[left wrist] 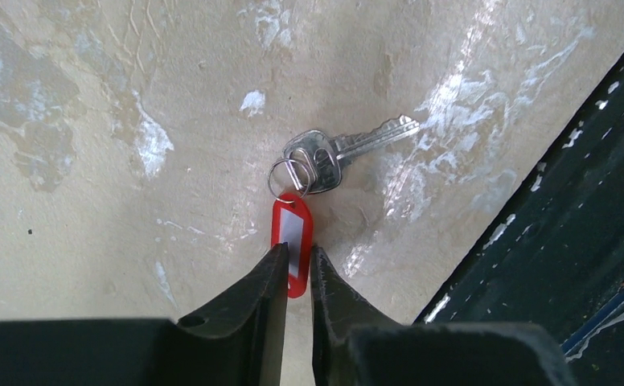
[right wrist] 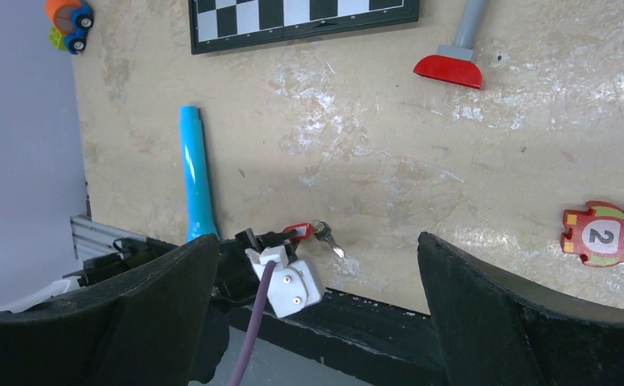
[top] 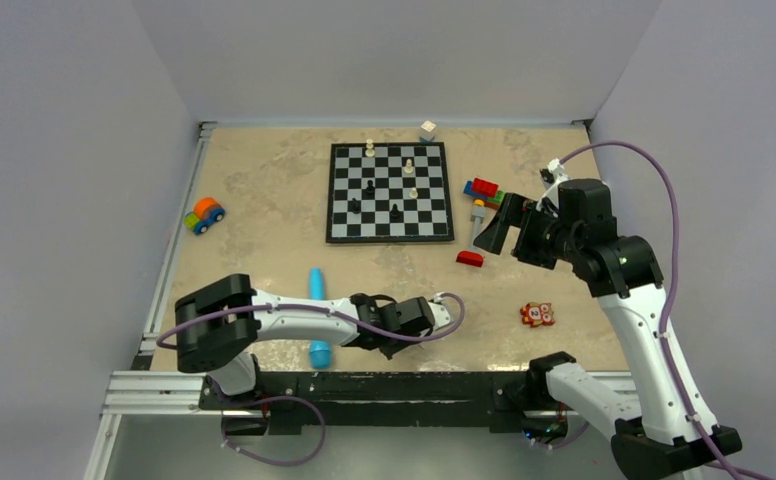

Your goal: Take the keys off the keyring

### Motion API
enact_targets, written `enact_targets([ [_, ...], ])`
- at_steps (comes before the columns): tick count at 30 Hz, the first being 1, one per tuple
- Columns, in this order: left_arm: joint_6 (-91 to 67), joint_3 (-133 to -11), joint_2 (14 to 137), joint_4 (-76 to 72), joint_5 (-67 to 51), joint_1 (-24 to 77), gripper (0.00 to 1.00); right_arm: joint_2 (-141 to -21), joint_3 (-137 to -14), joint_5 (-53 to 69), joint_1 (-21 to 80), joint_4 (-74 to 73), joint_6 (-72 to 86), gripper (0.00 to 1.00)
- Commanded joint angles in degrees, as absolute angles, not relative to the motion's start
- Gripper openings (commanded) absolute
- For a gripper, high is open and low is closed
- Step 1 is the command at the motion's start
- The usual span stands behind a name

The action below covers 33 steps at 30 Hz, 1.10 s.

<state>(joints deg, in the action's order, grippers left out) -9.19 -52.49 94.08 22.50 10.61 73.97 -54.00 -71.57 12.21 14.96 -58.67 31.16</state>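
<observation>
The keyring is a red oblong tag with a white label (left wrist: 293, 233) and a thin metal ring (left wrist: 287, 174). It lies on the beige table close to the black front rail. Two silver keys hang on the ring, pointing up and right. My left gripper (left wrist: 296, 256) is low at the front edge, shut on the tag's near end. In the top view the left gripper (top: 389, 343) hides the tag and keys. My right gripper (top: 496, 228) is open and empty, high above the right side. Its view shows the tag (right wrist: 297, 232) and keys (right wrist: 326, 238) far below, between its fingers (right wrist: 172, 281).
A blue cylinder (top: 318, 310) lies just left of my left wrist. A chessboard (top: 389, 192) with several pieces sits at the back. A red block-headed toy (top: 472, 252), coloured bricks (top: 484, 189), an orange owl marked 2 (top: 537, 315) and a toy car (top: 204, 215) lie around.
</observation>
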Motion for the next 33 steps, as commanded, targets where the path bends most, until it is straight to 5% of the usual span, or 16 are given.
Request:
enact_targets([
  [1,-7.92,-52.97,91.42,25.28,11.38,74.09,0.18,-53.27,-72.69,13.27,15.04,-56.82,30.68,0.98],
  [6,-7.33,-55.2,90.26,28.42,11.05,73.84,0.0,-53.17,-72.28,13.27,15.11,-56.29,30.98,0.98],
  [22,-3.36,-68.14,79.57,44.36,8.28,73.13,0.0,-54.34,-73.48,17.39,15.04,-53.53,30.57,0.98],
  [33,2.86,-81.1,71.18,52.8,5.13,72.62,0.0,-54.14,-74.48,39.58,14.98,-39.87,34.58,0.98],
])
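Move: The keyring's red tag lies right at the left hand, between its fingertips, about 1 cm below the hand point. The keys lie some 4 cm to its right and level with it; the blue tube's middle is about 15 cm left of it and 4 cm farther out. From the right hand the red tag is roughly 17 cm left, 10 cm back and 26 cm below. Left fingers shut on the red tag, rising about 20 cm, while the open right hand swings left and up. ##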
